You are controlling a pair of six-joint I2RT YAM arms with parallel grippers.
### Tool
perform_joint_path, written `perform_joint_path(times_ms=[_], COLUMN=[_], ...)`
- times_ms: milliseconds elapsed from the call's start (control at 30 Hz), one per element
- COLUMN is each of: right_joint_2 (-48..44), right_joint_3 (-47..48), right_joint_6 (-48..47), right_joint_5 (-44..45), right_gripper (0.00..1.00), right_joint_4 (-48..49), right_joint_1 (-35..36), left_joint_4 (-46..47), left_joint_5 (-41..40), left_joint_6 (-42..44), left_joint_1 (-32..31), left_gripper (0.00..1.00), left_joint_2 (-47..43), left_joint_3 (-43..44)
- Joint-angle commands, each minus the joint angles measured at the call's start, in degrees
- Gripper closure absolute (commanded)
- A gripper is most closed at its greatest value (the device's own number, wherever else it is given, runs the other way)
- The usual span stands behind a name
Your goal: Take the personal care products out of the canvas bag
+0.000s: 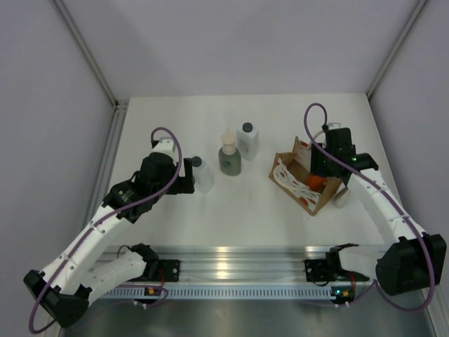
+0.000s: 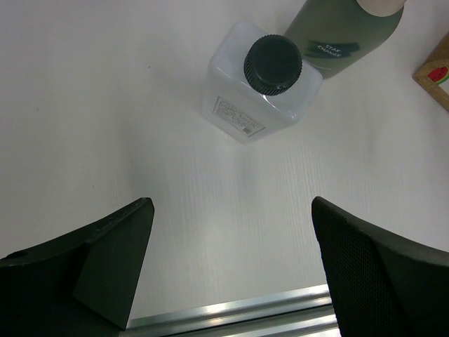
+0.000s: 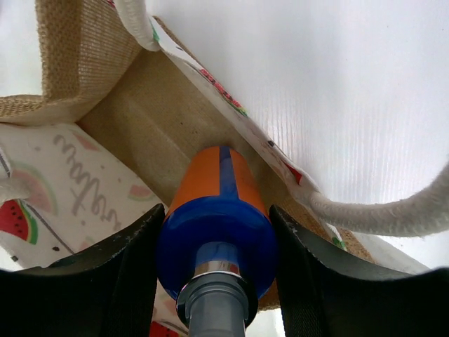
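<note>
The canvas bag (image 1: 298,174) lies open on the right of the table, its watermelon print showing in the right wrist view (image 3: 42,175). My right gripper (image 1: 320,177) reaches into it and is shut on the short orange bottle with the blue cap (image 3: 217,210), one finger on each side of the cap. Two white bottles with dark caps (image 1: 202,174) (image 1: 247,139) and the grey-green pump bottle (image 1: 229,156) stand on the table left of the bag. My left gripper (image 2: 231,239) is open and empty, just short of the nearer white bottle (image 2: 263,77).
A cream rope handle (image 3: 393,210) hangs by the right gripper's side. An aluminium rail (image 1: 238,256) runs along the table's near edge. Grey walls close in the left, right and back. A corner of the bag (image 2: 436,70) shows at the right edge of the left wrist view.
</note>
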Motion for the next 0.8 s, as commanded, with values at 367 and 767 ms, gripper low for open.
perform_joint_path(times_ms=[367, 767], right_joint_2=[-3.39, -3.83], right_joint_3=[7.01, 20.19], right_joint_6=[-0.29, -0.55], right_joint_5=[-4.35, -1.9], right_gripper=[1.0, 1.0], right_joint_4=[1.96, -4.98], right_joint_1=[-0.55, 5.95], left_joint_4=[2.39, 2.22], left_joint_5=[-2.4, -6.53], left_joint_6=[0.52, -0.18], left_joint_1=[0.14, 0.23], left_gripper=[0.02, 0.02], left_joint_2=[-0.9, -2.84], left_joint_3=[-0.31, -0.49])
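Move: The right hand already holds the orange can by its blue cap, with the can's lower end in the canvas bag; the bag's middle is about 10 cm below that hand, some 3 cm to its left and 1 cm ahead. The pump bottle stands roughly 30 cm left and 11 cm ahead, the square white bottle about 25 cm left and 17 cm ahead, both some 7 cm lower. From the left hand, the bag is about 39 cm right, 7 cm ahead and 17 cm down. Upwards, after first easing about a centimetre left at almost level height, the right hand draws the orange can up through the bag's mouth, quickening to a rise of roughly 8.5 cm. It edges about 3 cm left on the way, and the fingers tip some 10 degrees upward while keeping their pinch on the cap. ##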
